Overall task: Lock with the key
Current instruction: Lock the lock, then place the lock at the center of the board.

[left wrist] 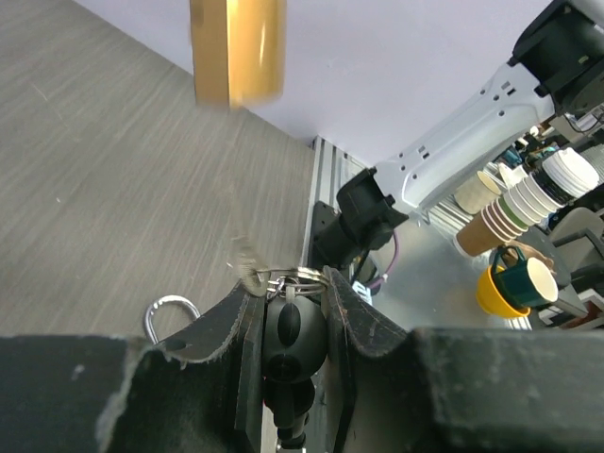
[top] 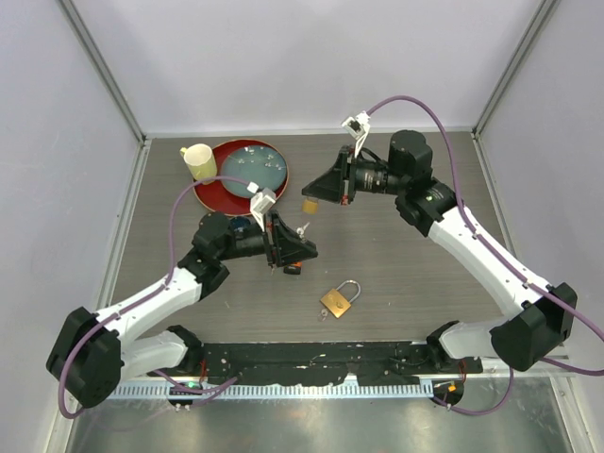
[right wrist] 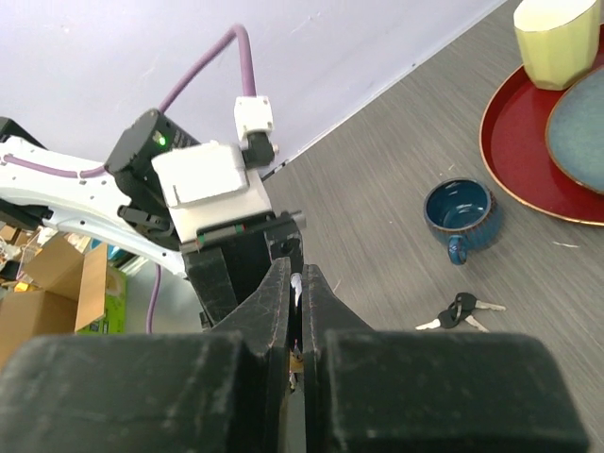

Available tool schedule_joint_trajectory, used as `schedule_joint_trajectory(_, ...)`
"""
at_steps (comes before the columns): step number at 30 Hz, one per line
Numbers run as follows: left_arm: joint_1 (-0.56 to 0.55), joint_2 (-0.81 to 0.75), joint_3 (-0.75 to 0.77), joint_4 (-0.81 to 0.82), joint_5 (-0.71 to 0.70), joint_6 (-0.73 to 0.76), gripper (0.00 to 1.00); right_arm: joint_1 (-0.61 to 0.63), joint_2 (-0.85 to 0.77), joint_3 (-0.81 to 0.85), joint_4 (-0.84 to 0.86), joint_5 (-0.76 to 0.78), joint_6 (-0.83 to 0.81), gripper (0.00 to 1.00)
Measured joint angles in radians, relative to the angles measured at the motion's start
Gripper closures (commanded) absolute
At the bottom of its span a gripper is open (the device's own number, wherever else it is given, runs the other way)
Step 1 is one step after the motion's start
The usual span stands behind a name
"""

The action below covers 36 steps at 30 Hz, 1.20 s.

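My right gripper (top: 314,192) (right wrist: 302,283) is shut on the shackle of a small brass padlock (top: 309,204), which hangs above the table. In the left wrist view that padlock (left wrist: 236,52) shows blurred at the top. My left gripper (top: 304,242) (left wrist: 293,281) is shut on the black head of a key (left wrist: 288,321). Its ring and a blurred silver key blade (left wrist: 247,262) stick out past the fingertips, just below and left of the hanging padlock. A second brass padlock (top: 340,299) lies on the table, its shackle (left wrist: 170,311) closed.
A red tray (top: 212,193) with a blue plate (top: 253,165) and a yellow cup (top: 199,160) sits at the back left. A blue cup (right wrist: 460,209) and another bunch of keys (right wrist: 460,311) lie on the table under the left arm.
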Motion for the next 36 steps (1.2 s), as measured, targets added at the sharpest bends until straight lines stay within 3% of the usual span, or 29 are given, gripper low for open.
schedule_joint_trajectory(8, -0.019, -0.006, -0.093, -0.003, -0.002, -0.014, 1.0, -0.031, -0.014, -0.017, 0.073, 0.0, 0.039, 0.99)
schedule_joint_trajectory(22, -0.02, -0.059, -0.09, -0.114, -0.079, 0.048, 1.0, -0.032, 0.004, -0.112, 0.07, 0.033, 0.004, 0.99)
schedule_joint_trajectory(36, -0.021, -0.068, -0.09, -0.19, -0.125, 0.085, 1.0, -0.032, 0.333, -0.327, 0.074, 0.154, -0.018, 0.98)
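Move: The small brass padlock hangs from the right fingers; the bare table it is taken to lies about 4 cm ahead of that hand, 2 cm to its right and 35 cm below. On the table, the orange padlock lies some 2 cm ahead and 4 cm left, and the big brass padlock 6 cm back and 7 cm right. From the left hand, which holds the key ring, the small padlock is about 7 cm ahead and 5 cm above. The small brass padlock, still pinched at its shackle, goes down with the right hand about 25 cm towards the bare table beside the orange padlock, mostly in one fast drop late on, after a slight rise. The right wrist tips its fingers down some 20 degrees and rolls too. The left hand sinks about 5 cm, keeping hold of the keys. ##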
